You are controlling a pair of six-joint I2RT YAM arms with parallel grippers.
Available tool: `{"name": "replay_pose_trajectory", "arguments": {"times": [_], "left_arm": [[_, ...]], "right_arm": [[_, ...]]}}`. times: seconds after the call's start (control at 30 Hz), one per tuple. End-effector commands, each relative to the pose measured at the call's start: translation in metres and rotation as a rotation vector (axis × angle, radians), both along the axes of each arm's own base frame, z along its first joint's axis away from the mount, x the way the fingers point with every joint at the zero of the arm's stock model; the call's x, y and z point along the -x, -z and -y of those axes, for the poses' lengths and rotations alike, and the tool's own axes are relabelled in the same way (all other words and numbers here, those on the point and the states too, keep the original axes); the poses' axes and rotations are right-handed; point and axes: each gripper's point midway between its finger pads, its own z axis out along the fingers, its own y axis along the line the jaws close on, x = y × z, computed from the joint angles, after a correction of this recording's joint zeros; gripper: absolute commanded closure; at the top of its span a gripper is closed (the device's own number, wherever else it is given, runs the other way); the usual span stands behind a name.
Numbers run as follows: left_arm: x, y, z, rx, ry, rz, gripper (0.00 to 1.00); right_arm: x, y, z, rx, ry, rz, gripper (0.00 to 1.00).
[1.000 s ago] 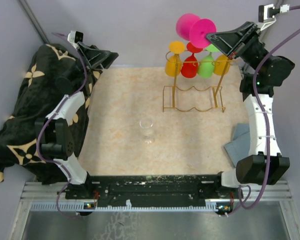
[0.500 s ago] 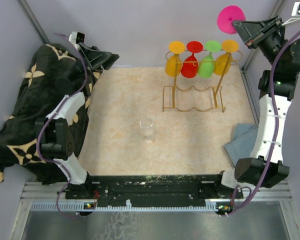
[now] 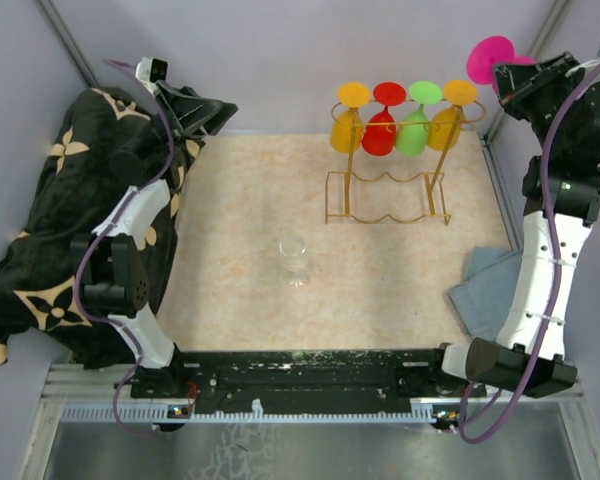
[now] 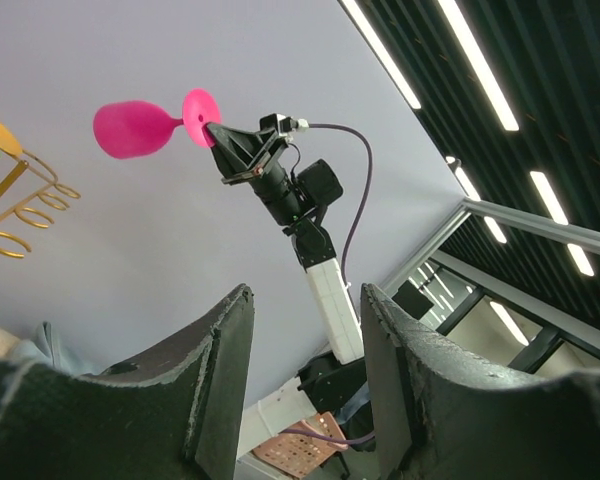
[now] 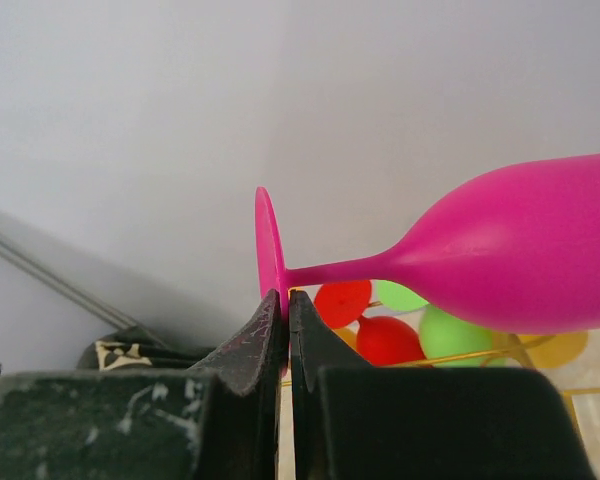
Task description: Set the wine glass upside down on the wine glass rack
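Note:
My right gripper [image 3: 507, 80] [image 5: 283, 296] is shut on the rim of the foot of a pink wine glass [image 3: 490, 57] [image 5: 525, 260]. It holds the glass high in the air, lying sideways, to the right of the wine glass rack [image 3: 385, 195]. The left wrist view shows the pink glass [image 4: 130, 128] too. The gold wire rack stands at the back of the table with several coloured glasses [image 3: 380, 130] hanging upside down from it. My left gripper [image 3: 225, 110] [image 4: 305, 292] is open and empty at the back left, pointing towards the right arm.
A clear wine glass [image 3: 294, 258] stands upright mid-table. A black cloth with gold flowers [image 3: 50, 200] is heaped along the left side under the left arm. A blue-grey cloth [image 3: 485, 285] lies by the right arm. Grey walls close the back.
The right arm has swung the pink glass from above the rack out to the right, beyond the rack's right end. The left arm has stayed still.

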Motion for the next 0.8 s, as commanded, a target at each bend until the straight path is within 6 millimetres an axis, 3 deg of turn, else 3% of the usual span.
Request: {"name": "replay_pose_trajectory", "arguments": {"times": [0.0, 0.33, 0.53, 0.77], "left_arm": [[0.039, -0.006, -0.004, 0.018, 0.051, 0.196, 0.47], [0.038, -0.003, -0.003, 0.013, 0.048, 0.193, 0.47], [0.038, 0.000, -0.003, 0.008, 0.046, 0.185, 0.47], [0.040, 0.002, -0.002, 0.001, 0.040, 0.187, 0.47]], "right_arm": [[0.022, -0.008, 0.026, 0.028, 0.176, 0.017, 1.00], [0.023, 0.041, 0.040, -0.128, 0.215, -0.177, 1.00], [0.017, 0.074, 0.032, -0.232, 0.142, -0.270, 1.00], [0.010, 0.092, 0.020, -0.320, 0.046, -0.323, 1.00]]}}
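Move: The right hand has the pink glass pinched by its foot. The free hook at the right end of the rack's near rail, its likely place, is roughly 10 cm ahead of that hand, 2 cm to its right and 26 cm below. On the far rail, about 34 cm below the hand, the orange glass hangs 18 cm ahead and 3 cm right, the green one 17 cm ahead and 5 cm left. From the idle left hand that hook lies some 15 cm ahead, 49 cm right and 23 cm below. The right hand sinks about 11 cm towards the free right end of the rack's near rail, first swinging some 4 cm to the right and then easing slightly back left, with most of the drop coming late. Meanwhile the wrist tips down and rolls its left side up, nearly 30 degrees in all, swinging the pink glass's bowl down beneath its foot, while the closed fingers keep their pinch on the foot's edge. ##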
